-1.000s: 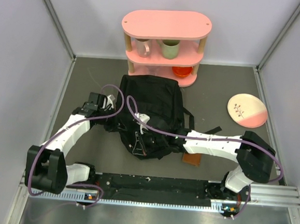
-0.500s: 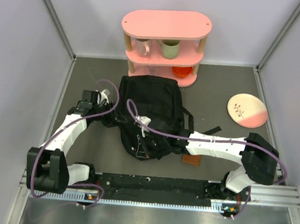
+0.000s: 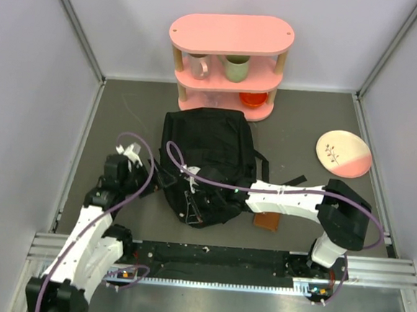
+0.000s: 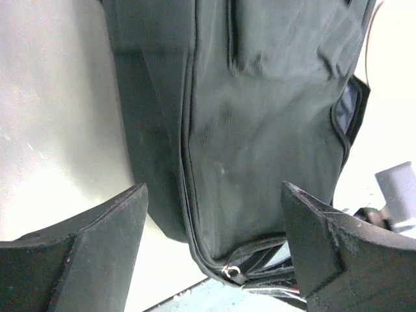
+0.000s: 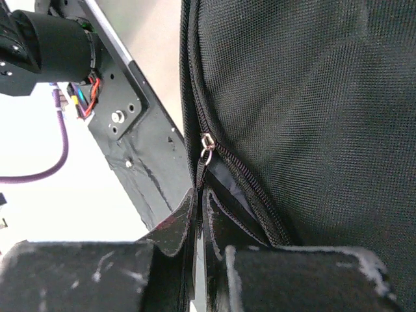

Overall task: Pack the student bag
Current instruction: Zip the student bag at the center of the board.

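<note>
The student bag [image 3: 207, 159] is a large black backpack lying flat in the middle of the table. My right gripper [image 3: 189, 198] reaches across its near end and is shut on the zipper pull [image 5: 203, 170], just below the metal slider [image 5: 207, 143]; the zip is partly parted there, showing lining. In the right wrist view the gripper [image 5: 202, 195] has its jaws pressed together on that pull tab. My left gripper [image 3: 130, 156] hangs off the bag's left side, open and holding nothing. In the left wrist view the gripper [image 4: 213, 192] frames the bag's side panel [image 4: 260, 117] up close.
A pink three-tier shelf [image 3: 229, 64] stands behind the bag, holding two mugs [image 3: 199, 66] and an orange bowl [image 3: 253, 99]. A pink and white plate [image 3: 344, 153] lies at the right. A brown wallet [image 3: 266, 221] sits under my right arm. The black rail [image 3: 222, 262] runs along the near edge.
My left gripper opened, let go of the bag's left edge and drew back toward the near left. The bag settled flatter. The right gripper stayed shut on the zipper pull, shifting slightly toward the near edge.
</note>
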Available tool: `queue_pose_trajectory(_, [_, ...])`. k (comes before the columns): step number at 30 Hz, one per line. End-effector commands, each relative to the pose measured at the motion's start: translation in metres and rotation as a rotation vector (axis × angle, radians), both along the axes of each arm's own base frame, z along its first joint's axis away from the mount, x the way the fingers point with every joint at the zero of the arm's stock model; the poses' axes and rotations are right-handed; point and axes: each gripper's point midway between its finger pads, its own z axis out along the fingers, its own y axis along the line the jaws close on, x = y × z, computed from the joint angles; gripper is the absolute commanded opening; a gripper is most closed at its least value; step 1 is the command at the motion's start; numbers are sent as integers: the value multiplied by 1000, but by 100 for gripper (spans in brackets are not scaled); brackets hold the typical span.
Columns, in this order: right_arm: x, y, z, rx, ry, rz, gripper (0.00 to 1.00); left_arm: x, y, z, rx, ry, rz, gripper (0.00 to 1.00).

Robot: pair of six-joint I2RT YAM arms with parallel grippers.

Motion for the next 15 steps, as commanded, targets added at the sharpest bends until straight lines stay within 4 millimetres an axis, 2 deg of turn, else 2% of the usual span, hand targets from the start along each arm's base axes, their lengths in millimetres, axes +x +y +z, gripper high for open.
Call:
queue_pose_trajectory(1, [0, 18, 37, 136, -20, 23, 0, -29, -10, -22, -10, 83, 61, 86])
queue_pose_trajectory(2, [-1, 16, 35, 132, -19, 21, 0, -40, -18, -26, -13, 120, 48, 87])
queue_pose_trajectory(6, [-1, 14, 33, 136, -13, 9, 0, -52, -28, -38, -11, 159, 76, 84])
queue_pose_trajectory(10, [-1, 15, 36, 153, -14, -3, 0, -54, -33, -41, -58, 176, 117, 68])
queue_pose_trajectory(11, [2, 15, 36, 152, -19, -12, 0, -55, -34, -42, -72, 174, 120, 53])
queue_pose_trajectory(13, [2, 15, 35, 153, -21, -11, 0, -56, -38, -45, -98, 169, 117, 35])
queue_pose_trajectory(15, [0, 16, 32, 148, -10, -5, 0, -57, -38, -53, -97, 181, 124, 7])
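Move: The zip edge of the student bag, at its near-left corner, lies about 7 cm back, 4 cm right and 5 cm below my left hand. The zip slider sits roughly 9 cm back and 7 cm right of that hand, and the middle of the bag some 4 cm ahead and 12 cm right, both lower. From my right hand, still pinching the slider's pull, that stretch of zip edge is about 6 cm left and 1 cm ahead, with the slider about 3 cm left. I bring my wide-open left hand back and down, with some travel to the right, about 9 cm in all, onto the zip edge just left of the slider. The wrist tips about 10 degrees further down, and as the hand slows I close the fingers most of the way around the edge. My right hand stays nearly in place and keeps its pinch on the pull. ##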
